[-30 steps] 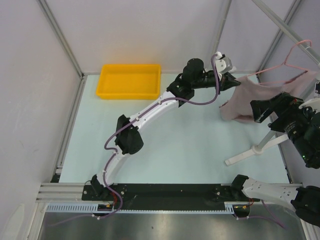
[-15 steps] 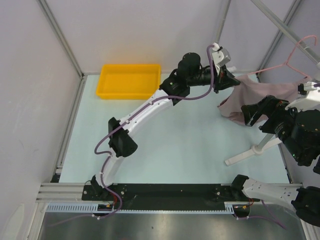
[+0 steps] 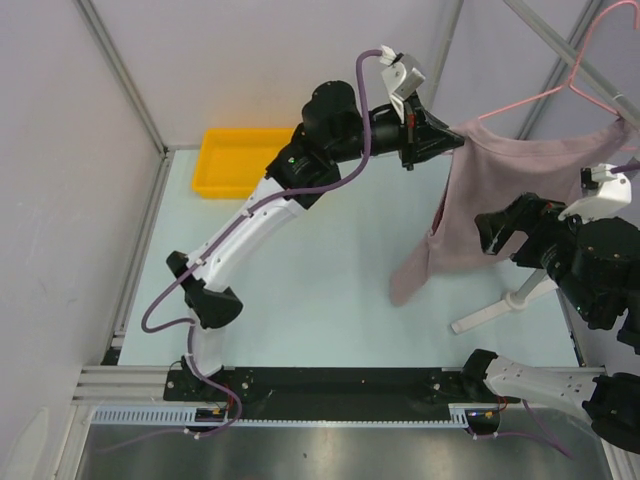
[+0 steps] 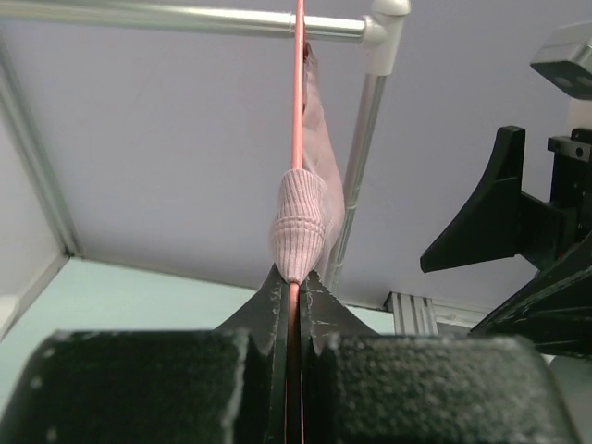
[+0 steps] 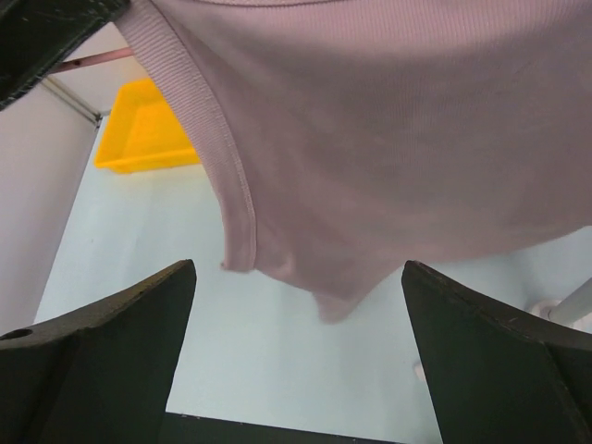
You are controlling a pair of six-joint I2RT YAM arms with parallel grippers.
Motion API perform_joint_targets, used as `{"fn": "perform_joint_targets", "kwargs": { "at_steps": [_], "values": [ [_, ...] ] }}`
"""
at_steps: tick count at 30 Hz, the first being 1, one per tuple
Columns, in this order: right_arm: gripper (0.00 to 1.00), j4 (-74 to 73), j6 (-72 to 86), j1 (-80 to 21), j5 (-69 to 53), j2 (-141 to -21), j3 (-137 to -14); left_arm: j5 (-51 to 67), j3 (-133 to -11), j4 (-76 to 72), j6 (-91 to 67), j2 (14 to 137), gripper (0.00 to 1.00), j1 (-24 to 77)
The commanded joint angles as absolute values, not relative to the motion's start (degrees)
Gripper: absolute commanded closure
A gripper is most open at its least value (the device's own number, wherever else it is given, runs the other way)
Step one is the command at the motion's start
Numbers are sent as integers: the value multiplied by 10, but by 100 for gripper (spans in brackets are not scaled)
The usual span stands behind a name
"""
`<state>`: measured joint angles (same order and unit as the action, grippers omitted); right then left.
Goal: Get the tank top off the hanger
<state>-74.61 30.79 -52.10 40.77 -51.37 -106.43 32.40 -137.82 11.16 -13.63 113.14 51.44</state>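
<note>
The pink-mauve tank top hangs from the thin pink wire hanger, whose hook is lifted off the rack pole at upper right. My left gripper is raised at the hanger's left end and shut on the wire. In the left wrist view the hanger runs straight out of my left gripper, with a ribbed strap of the tank top bunched right at the fingertips. My right gripper stands open beside the garment's body. In the right wrist view the tank top hangs above my right gripper, touching neither finger.
A yellow bin sits at the back left, also seen as the yellow bin past the garment. The grey rack pole crosses the upper right, and its white foot lies on the table near my right arm.
My left arm has risen and swung left with the hanger's end, tilting the hanger; the tank top now hangs stretched and longer. The right gripper has shifted slightly and stays open.
</note>
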Motion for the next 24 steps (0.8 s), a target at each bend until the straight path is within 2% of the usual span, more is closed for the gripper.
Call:
{"fn": "perform_joint_targets", "kwargs": {
  "at_steps": [1,6,10,15,19,24],
  "values": [
    [0,-724,282,-519,382,-518,-1043,250,-1353,158,-125,1032,100,510],
    [0,-703,269,-519,357,-520,-1014,222,-1211,190,-129,927,100,483],
    [0,-678,237,-519,313,-515,-973,186,-1049,172,-126,822,100,474],
    [0,-645,219,-519,260,-524,-935,122,-920,180,-138,678,100,458],
    [0,-571,216,-519,205,-526,-877,49,-789,198,-161,562,100,454],
    [0,-473,204,-526,131,-576,-867,1,-680,243,-216,385,100,454]
  ]
}}
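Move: Already clear of the rack, the hanger is pinched by its near end in the left hand. The open space it is carried to, over the table between the arms, lies about 25 cm left, 7 back and 10 below. The tank top's middle is some 15 cm right, 2 back and 12 below, the rack rail 27 right, 6 ahead and 3 below. From the right hand the tank top is 8 cm ahead, 5 right and 3 below. Sweeping left and away from the rack, the left hand keeps its pinch on the hanger's end and carries it about 25 cm, gaining speed while sinking and, later, drawing back, and turning some 30 degrees counter-clockwise. The open right hand trails it left and down, swinging counter-clockwise too, with no contact seen. ##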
